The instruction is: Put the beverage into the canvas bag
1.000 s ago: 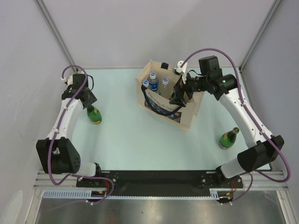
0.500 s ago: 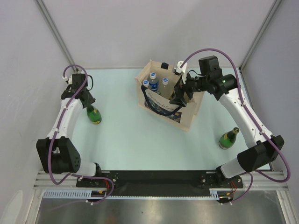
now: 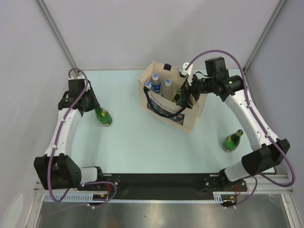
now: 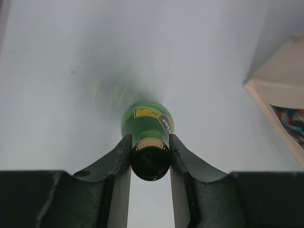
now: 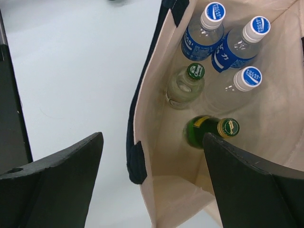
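Observation:
The beige canvas bag with navy handles and a dark printed panel stands at the back middle of the table. It holds three blue-capped water bottles, a clear green-capped bottle and a green gold-capped bottle. My right gripper hangs open and empty over the bag's right end; in the right wrist view its jaws straddle the bag's wall. My left gripper is shut on the neck of a green bottle, left of the bag. In the left wrist view the fingers clamp its gold-banded neck.
Another green bottle stands near the table's right edge, by the right arm. Grey walls close in the table on the left, back and right. The bag's corner shows at the right of the left wrist view.
My left gripper has moved right toward the bag, carrying the green bottle with it. My right gripper has shifted slightly back and right above the bag.

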Robot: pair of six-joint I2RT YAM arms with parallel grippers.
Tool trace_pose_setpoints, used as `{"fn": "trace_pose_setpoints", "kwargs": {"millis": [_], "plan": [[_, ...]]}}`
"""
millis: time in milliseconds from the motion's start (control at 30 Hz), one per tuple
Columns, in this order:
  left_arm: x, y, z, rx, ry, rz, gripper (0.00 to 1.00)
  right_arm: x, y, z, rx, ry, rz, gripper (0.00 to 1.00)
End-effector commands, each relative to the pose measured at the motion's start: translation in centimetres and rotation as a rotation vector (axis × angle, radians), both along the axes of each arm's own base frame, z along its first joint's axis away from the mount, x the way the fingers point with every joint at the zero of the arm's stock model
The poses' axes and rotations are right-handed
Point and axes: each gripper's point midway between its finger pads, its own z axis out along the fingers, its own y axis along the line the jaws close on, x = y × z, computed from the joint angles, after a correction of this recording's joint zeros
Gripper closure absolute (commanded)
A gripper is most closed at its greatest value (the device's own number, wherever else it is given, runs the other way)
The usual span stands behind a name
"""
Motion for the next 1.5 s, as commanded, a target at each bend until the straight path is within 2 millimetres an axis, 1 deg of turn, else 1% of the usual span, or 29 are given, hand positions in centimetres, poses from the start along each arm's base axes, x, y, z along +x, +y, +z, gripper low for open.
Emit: {"fn": "trace_pose_setpoints", "kwargs": {"millis": [0,33,100,133,267,300,367,400,467,533,567,600,700,767,800,833,867,900,933,967,1067,1200,1233,1267,1300,1333,1367,1433,1467], "plan": [[1.4,-4.2,8.0,-0.068,-0.323,-0.258,1.00,-1.2,-1.0,1.8,-0.020,-0.095,0.063,0.08],[1.3,-5.3,8.4,-0.072,-0.342,-0.314,1.00,-1.4,-1.0,1.8,-0.023,-0.110,0.087,0.08],[0.8,-6.3,9.9,-0.050,-0.385,-0.375,1.00,-1.7,-1.0,1.8,-0.024,-0.111,0.101,0.08],[0.4,-7.7,10.6,-0.048,-0.406,-0.425,1.00,-1.6,-1.1,1.8,-0.027,-0.118,0.103,0.08],[-0.1,-10.4,12.9,-0.023,-0.468,-0.539,1.00,-1.7,-1.3,1.3,-0.045,-0.128,0.124,0.09],[-0.3,-11.4,14.0,-0.016,-0.494,-0.577,1.00,-2.0,-1.4,0.8,-0.057,-0.119,0.137,0.08],[-0.6,-12.4,15.3,-0.011,-0.525,-0.614,1.00,-2.4,-1.5,0.1,-0.087,-0.143,0.185,0.08],[-0.8,-13.2,16.6,-0.009,-0.556,-0.638,1.00,-2.5,-1.7,-0.4,-0.103,-0.136,0.189,0.08],[-1.0,-13.9,18.1,-0.007,-0.588,-0.654,1.00,-2.7,-1.7,-1.0,-0.122,-0.133,0.197,0.09],[-1.5,-14.9,20.3,-0.016,-0.633,-0.679,1.00,-2.8,-2.0,-2.0,-0.149,-0.131,0.205,0.11],[-1.9,-15.4,21.9,-0.027,-0.667,-0.697,1.00,-2.9,-2.1,-2.4,-0.163,-0.126,0.208,0.12],[-2.1,-16.1,22.4,-0.045,-0.671,-0.711,1.00,-3.1,-2.1,-2.7,-0.170,-0.131,0.222,0.12],[-2.9,-17.5,24.9,-0.084,-0.716,-0.742,1.00,-4.3,-2.4,-4.1,-0.194,-0.131,0.286,0.21],[-3.1,-18.3,25.8,-0.106,-0.727,-0.759,1.00,-5.3,-2.6,-5.3,-0.206,-0.117,0.325,0.33],[-3.5,-18.9,27.0,-0.123,-0.751,-0.776,1.00,-5.7,-2.5,-5.8,-0.212,-0.110,0.344,0.39],[-3.3,-19.3,27.1,-0.133,-0.747,-0.782,1.00,-5.9,-2.6,-6.1,-0.219,-0.118,0.364,0.52],[-3.7,-19.6,28.4,-0.141,-0.773,-0.791,1.00,-6.2,-2.6,-6.6,-0.222,-0.107,0.376,0.58],[-3.8,-20.2,28.6,-0.154,-0.771,-0.804,1.00,-6.5,-2.4,-6.8,-0.224,-0.107,0.390,0.69],[-3.6,-20.5,28.8,-0.158,-0.768,-0.809,1.00,-6.6,-2.4,-6.8,-0.221,-0.111,0.393,0.72],[-3.8,-20.8,29.9,-0.165,-0.791,-0.817,1.00,-6.8,-2.3,-6.8,-0.215,-0.112,0.400,0.74],[-4.0,-22.2,31.3,-0.193,-0.808,-0.842,1.00,-7.2,-2.1,-7.0,-0.211,-0.124,0.426,0.81],[-4.2,-24.8,32.9,-0.220,-0.833,-0.904,1.00,-7.9,-2.1,-7.7,-0.223,-0.129,0.455,0.89],[-4.2,-25.2,33.2,-0.223,-0.838,-0.913,1.00,-8.0,-2.0,-7.9,-0.222,-0.126,0.460,0.90],[-4.4,-25.3,34.4,-0.222,-0.867,-0.916,1.00,-8.2,-1.9,-7.9,-0.219,-0.126,0.464,0.90],[-4.0,-26.3,34.2,-0.230,-0.858,-0.930,1.00,-8.3,-2.0,-8.0,-0.215,-0.123,0.465,0.91],[-3.9,-26.6,34.5,-0.233,-0.863,-0.935,1.00,-8.4,-1.8,-8.0,-0.211,-0.123,0.470,0.91],[-4.3,-27.0,35.5,-0.244,-0.887,-0.949,1.00,-8.5,-1.9,-8.0,-0.210,-0.120,0.469,0.92],[-3.8,-28.0,35.6,-0.254,-0.883,-0.964,1.00,-8.5,-1.8,-8.1,-0.207,-0.119,0.468,0.92],[-4.2,-28.4,36.4,-0.266,-0.902,-0.977,1.00,-8.5,-1.9,-8.1,-0.207,-0.120,0.466,0.92]]}}
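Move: The left hand already grips the green bottle by its neck; the canvas bag's middle lies about 35 cm to the right, 10 cm ahead and 9 cm lower. Among the bottles inside it, the blue-label bottle is roughly 29 cm right, 13 ahead. From the open right hand, the right end of the dark front handle is about 6 cm back, 2 right and 9 down; the bagged green bottle is some 9 cm ahead, 4 left, 22 below, and the loose green bottle 9 back, 20 right, 23 below. Rightward and up, the left arm carries the bottle about 27 cm each way towards the bag, turning some 55 degrees clockwise and tipping the fingers up, grip kept. Meanwhile the right hand sinks and draws back towards the near rim, then closes, pinching the dark handle at its right end. ##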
